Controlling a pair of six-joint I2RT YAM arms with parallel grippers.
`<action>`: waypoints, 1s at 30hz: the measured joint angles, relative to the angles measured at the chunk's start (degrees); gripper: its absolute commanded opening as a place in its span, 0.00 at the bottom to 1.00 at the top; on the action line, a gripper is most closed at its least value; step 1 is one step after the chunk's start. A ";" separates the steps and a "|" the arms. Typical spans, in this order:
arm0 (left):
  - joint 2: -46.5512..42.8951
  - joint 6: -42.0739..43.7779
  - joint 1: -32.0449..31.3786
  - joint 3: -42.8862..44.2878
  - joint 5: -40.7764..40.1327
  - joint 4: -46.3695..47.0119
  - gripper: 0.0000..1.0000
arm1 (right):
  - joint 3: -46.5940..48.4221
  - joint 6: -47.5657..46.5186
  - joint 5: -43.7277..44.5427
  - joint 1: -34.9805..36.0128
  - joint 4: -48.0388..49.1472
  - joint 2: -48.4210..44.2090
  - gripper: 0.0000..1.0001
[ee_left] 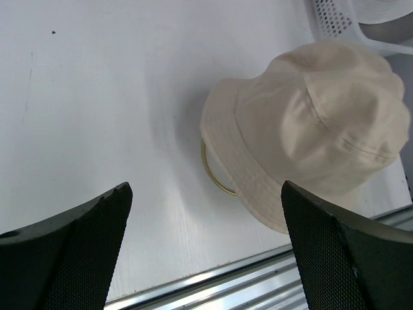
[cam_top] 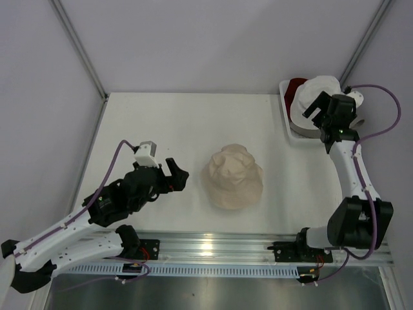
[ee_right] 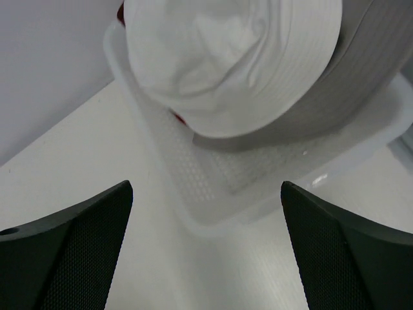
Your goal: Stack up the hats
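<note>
A beige hat (cam_top: 234, 176) (ee_left: 316, 123) sits crown up in the middle of the table, over a gold ring base (ee_left: 216, 177) that peeks out under its brim. My left gripper (cam_top: 179, 173) (ee_left: 205, 190) stands open just left of it, holding nothing. At the back right, a white hat (cam_top: 316, 93) (ee_right: 232, 58) lies on a grey hat (ee_right: 348, 90) in the basket, with a dark red hat (cam_top: 295, 87) showing behind them. My right gripper (cam_top: 313, 105) (ee_right: 206, 187) hovers open above the basket's near corner, empty.
The white slatted basket (cam_top: 288, 119) (ee_right: 213, 219) stands at the table's back right corner, near the wall. A metal rail (cam_top: 213, 248) runs along the near edge, close to the beige hat's brim.
</note>
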 measured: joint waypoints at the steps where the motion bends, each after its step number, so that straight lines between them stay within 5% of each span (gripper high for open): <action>1: 0.00 0.07 0.39 -0.20 -0.09 -0.66 1.00 | 1.99 -0.48 0.68 -0.74 0.68 2.43 0.99; 10: -1.64 -0.61 2.08 -7.28 0.94 -1.44 0.99 | 21.99 -4.07 -2.25 -9.51 4.83 21.44 0.99; 18: -3.39 1.46 2.69 -7.89 1.18 -1.27 0.99 | 25.33 -3.74 -12.98 -13.44 9.53 31.82 0.82; 21: -3.48 1.51 2.71 -7.89 1.18 -1.25 0.99 | 25.53 -3.13 -16.98 -14.43 11.10 34.49 0.50; 22: -3.48 1.46 2.71 -7.98 1.18 -1.16 0.99 | 25.57 -2.97 -17.66 -14.62 11.34 35.08 0.27; 25: -3.45 1.40 2.71 -8.57 1.33 -0.87 1.00 | 25.66 -2.36 -18.08 -14.99 11.32 35.71 0.00; 30: -2.58 1.40 2.71 -8.74 2.23 -0.15 0.99 | 24.50 -3.48 -17.35 -15.19 13.25 33.92 0.00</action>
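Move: The white hat lies in the box about 14 cm ahead of the open right hand, 3 cm to its right and 9 cm lower. The grey hat peeks out under it, roughly 8 cm ahead, 7 cm right and 14 cm below the hand; the red hat is some 16 cm ahead, 8 cm left and 12 cm below. From the left hand the white hat is about 36 cm ahead, 60 cm right and 8 cm lower. Right hand reaches 18 cm forward-right, then dips and pinches the white hat's right brim; left sinks 6 cm. ##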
